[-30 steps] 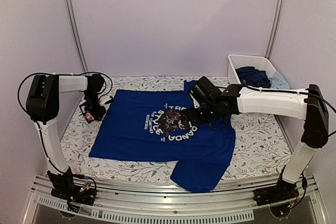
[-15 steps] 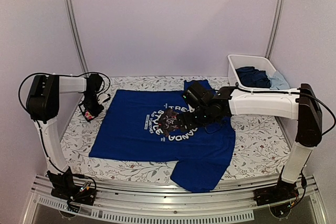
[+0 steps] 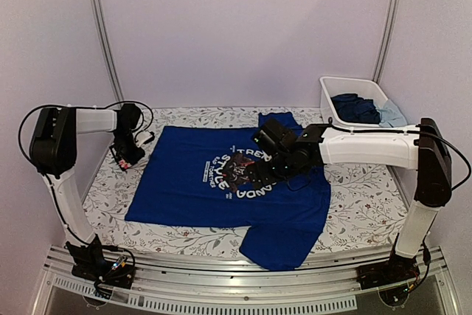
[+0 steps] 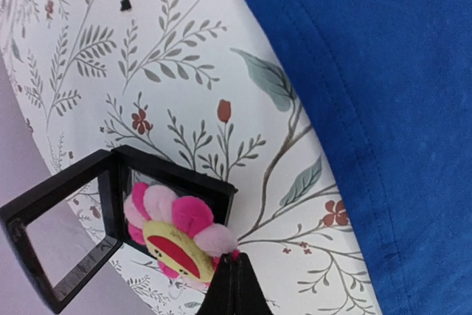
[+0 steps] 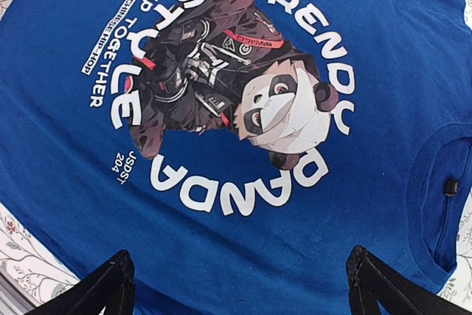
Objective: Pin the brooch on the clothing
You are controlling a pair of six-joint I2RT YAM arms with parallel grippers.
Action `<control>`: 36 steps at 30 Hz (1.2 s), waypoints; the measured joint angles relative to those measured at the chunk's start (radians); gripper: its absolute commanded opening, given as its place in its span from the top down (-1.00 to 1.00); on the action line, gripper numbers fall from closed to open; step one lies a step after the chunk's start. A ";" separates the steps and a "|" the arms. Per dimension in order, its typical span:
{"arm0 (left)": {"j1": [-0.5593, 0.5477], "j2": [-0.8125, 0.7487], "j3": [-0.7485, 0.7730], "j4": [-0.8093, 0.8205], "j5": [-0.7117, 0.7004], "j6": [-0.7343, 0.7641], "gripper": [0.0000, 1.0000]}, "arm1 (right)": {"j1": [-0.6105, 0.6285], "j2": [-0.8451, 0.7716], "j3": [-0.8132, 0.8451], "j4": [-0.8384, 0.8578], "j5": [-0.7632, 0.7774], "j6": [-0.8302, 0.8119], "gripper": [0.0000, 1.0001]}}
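The brooch (image 4: 173, 234), a flower with pink petals and a yellow centre, lies half in a small black square tray (image 4: 74, 201) on the floral cloth left of the clothing. My left gripper (image 4: 234, 267) is shut, and its tips pinch a pink petal at the brooch's right edge. In the top view the left gripper (image 3: 127, 154) stands by the shirt's bottom hem. The clothing (image 3: 184, 189), a royal-blue T-shirt with a panda print (image 5: 243, 86), lies flat. My right gripper (image 5: 240, 289) hovers open over the print, with bare blue cloth between its fingers (image 5: 110, 285).
A white bin (image 3: 352, 83) at the back right holds bunched dark-blue and light-blue clothes (image 3: 358, 107). The floral tablecloth (image 3: 361, 197) shows around the shirt. A sleeve of the shirt lies near the table's front rail. Walls stand close on both sides.
My left gripper has closed its jaws at the brooch by the tray. The right arm has shifted a little to the left over the panda print, jaws still wide.
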 measured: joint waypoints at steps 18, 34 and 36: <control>-0.312 -0.315 0.087 -0.313 0.385 0.058 1.00 | 0.045 -0.156 -0.166 0.252 -0.114 -0.186 -0.97; -0.734 -0.270 0.557 -0.644 0.729 0.130 1.00 | 0.047 -0.455 -0.448 0.782 -0.594 -0.558 -0.89; -0.762 -0.261 0.584 -0.649 0.738 0.132 1.00 | 0.047 -0.455 -0.448 0.810 -0.622 -0.570 -0.79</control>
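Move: The left fingers are already shut on the petal edge of the brooch, whose middle is about 2 cm left and 1 cm ahead. The black box beneath is centred some 4 cm left and 2 cm ahead. The open right gripper waits roughly 50 cm right, 12 back and 8 higher; the panda print is about 41 cm right, 2 back. From the right hand, the brooch lies some 52 cm left, 13 ahead and 9 lower; the print is 9 left, 10 ahead, 11 below. Keeping its pinch on the petal edge, the left hand carries the brooch up and away from the black box, first nearly straight up, then sweeping some 35 cm right, rising and drawing back towards the right gripper, turning clockwise with its fingers swinging rightward. The right hand, still open, soon rises about 16 cm and draws back, easing left, turning counter-clockwise until its fingers face the brooch. ##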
